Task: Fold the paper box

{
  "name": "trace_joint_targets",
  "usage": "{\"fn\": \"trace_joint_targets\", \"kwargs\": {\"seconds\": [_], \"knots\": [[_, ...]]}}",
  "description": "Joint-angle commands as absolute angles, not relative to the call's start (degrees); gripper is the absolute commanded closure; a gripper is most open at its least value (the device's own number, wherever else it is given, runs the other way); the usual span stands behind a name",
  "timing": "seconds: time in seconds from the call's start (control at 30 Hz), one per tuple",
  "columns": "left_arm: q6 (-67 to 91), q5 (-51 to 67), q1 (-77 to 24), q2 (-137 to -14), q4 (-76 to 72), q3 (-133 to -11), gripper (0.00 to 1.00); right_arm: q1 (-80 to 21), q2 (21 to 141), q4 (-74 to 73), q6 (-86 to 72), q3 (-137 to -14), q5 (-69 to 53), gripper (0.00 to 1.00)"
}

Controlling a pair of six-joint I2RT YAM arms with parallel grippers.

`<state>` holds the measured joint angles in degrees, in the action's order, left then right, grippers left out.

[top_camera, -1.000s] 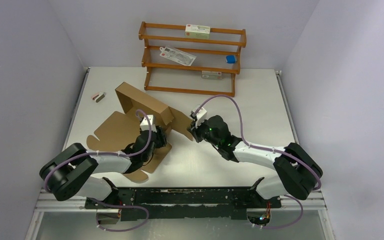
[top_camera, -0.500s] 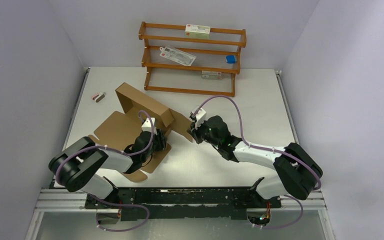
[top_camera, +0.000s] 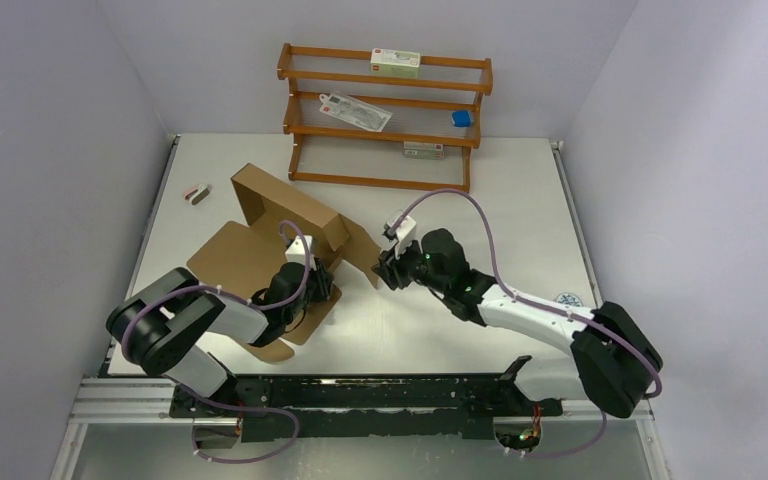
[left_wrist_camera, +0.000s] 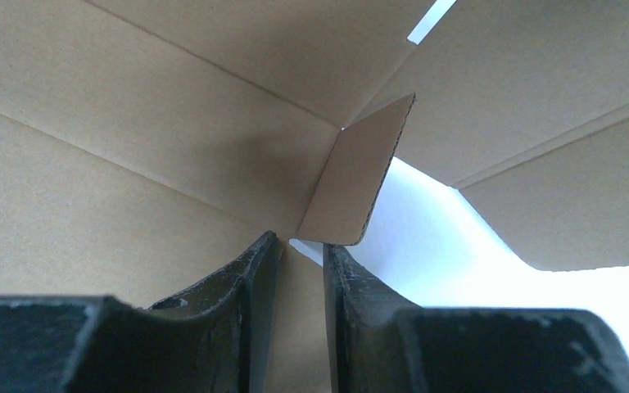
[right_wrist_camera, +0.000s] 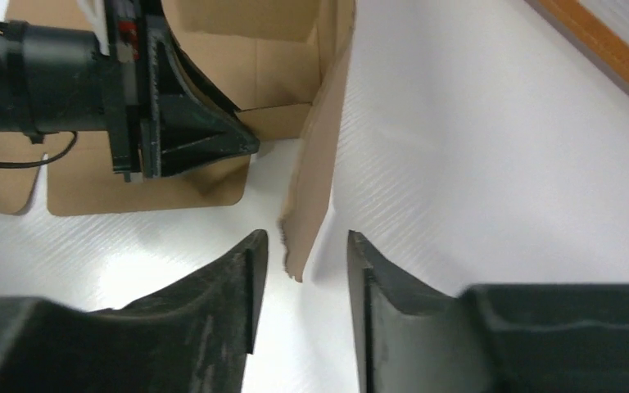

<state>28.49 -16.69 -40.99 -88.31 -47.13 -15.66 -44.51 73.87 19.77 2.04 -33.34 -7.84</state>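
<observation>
The paper box [top_camera: 250, 255] is a brown cardboard sheet lying left of centre, its back wall raised and a side flap [top_camera: 360, 250] standing up at its right end. My left gripper [top_camera: 322, 280] reaches into the box's right end. In the left wrist view its jaws [left_wrist_camera: 299, 241] stand a narrow gap apart just below a small upright tab [left_wrist_camera: 352, 180], holding nothing. My right gripper [top_camera: 384, 268] sits at the side flap's outer corner. It is open [right_wrist_camera: 307, 237], and the flap's ragged corner [right_wrist_camera: 315, 164] hangs between the fingers without touching them.
An orange-brown wooden rack [top_camera: 385, 120] stands at the back with white cartons [top_camera: 396, 63] and a small blue item [top_camera: 461, 118] on its shelves. A small object [top_camera: 197, 193] lies near the table's left edge. White tabletop [top_camera: 490, 230] stretches to the right of the box.
My right gripper, shut on the side flap before, has opened and let it go. The left jaws have narrowed, and the left arm has drawn in a little.
</observation>
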Motion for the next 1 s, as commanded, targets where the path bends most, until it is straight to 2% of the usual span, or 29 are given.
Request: {"fn": "trace_joint_targets", "kwargs": {"seconds": [0.0,0.2,0.4,0.73,0.97], "knots": [[28.19,-15.37,-40.30,-89.67,-49.58,-15.56,0.68,-42.20,69.68,13.86,4.13,-38.23,-9.13,0.51],[28.49,-14.52,-39.84,-90.48,-49.64,-15.64,0.69,-31.42,66.66,11.45,4.09,-42.68,-21.25,0.39],[28.85,-13.08,-39.49,-91.45,-50.61,-15.64,0.69,-24.63,72.67,13.71,6.40,-45.34,-24.24,0.37],[29.00,-11.48,-39.11,-92.72,-50.81,-16.30,0.70,-27.21,90.37,21.54,9.46,-49.01,-33.31,0.38],[29.20,-10.63,-38.93,-93.45,-50.44,-16.83,0.71,-30.73,96.96,25.71,10.14,-51.00,-39.56,0.39]]}}
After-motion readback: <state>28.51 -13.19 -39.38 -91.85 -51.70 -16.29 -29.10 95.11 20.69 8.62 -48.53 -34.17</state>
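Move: The end flap's middle lies about 8 cm ahead of the right hand, 4 cm to its left and 3 cm lower, its free tip between the open fingers. The small tab is some 3 cm ahead, 11 cm left and 7 cm lower; the raised side wall is about 18 cm ahead, 23 cm left. From the left hand, the end flap is roughly 11 cm ahead, 8 cm right and 5 cm higher. Opening wider, the right hand arcs up, some 9 cm forward, then down-left to the end flap's outer face. ##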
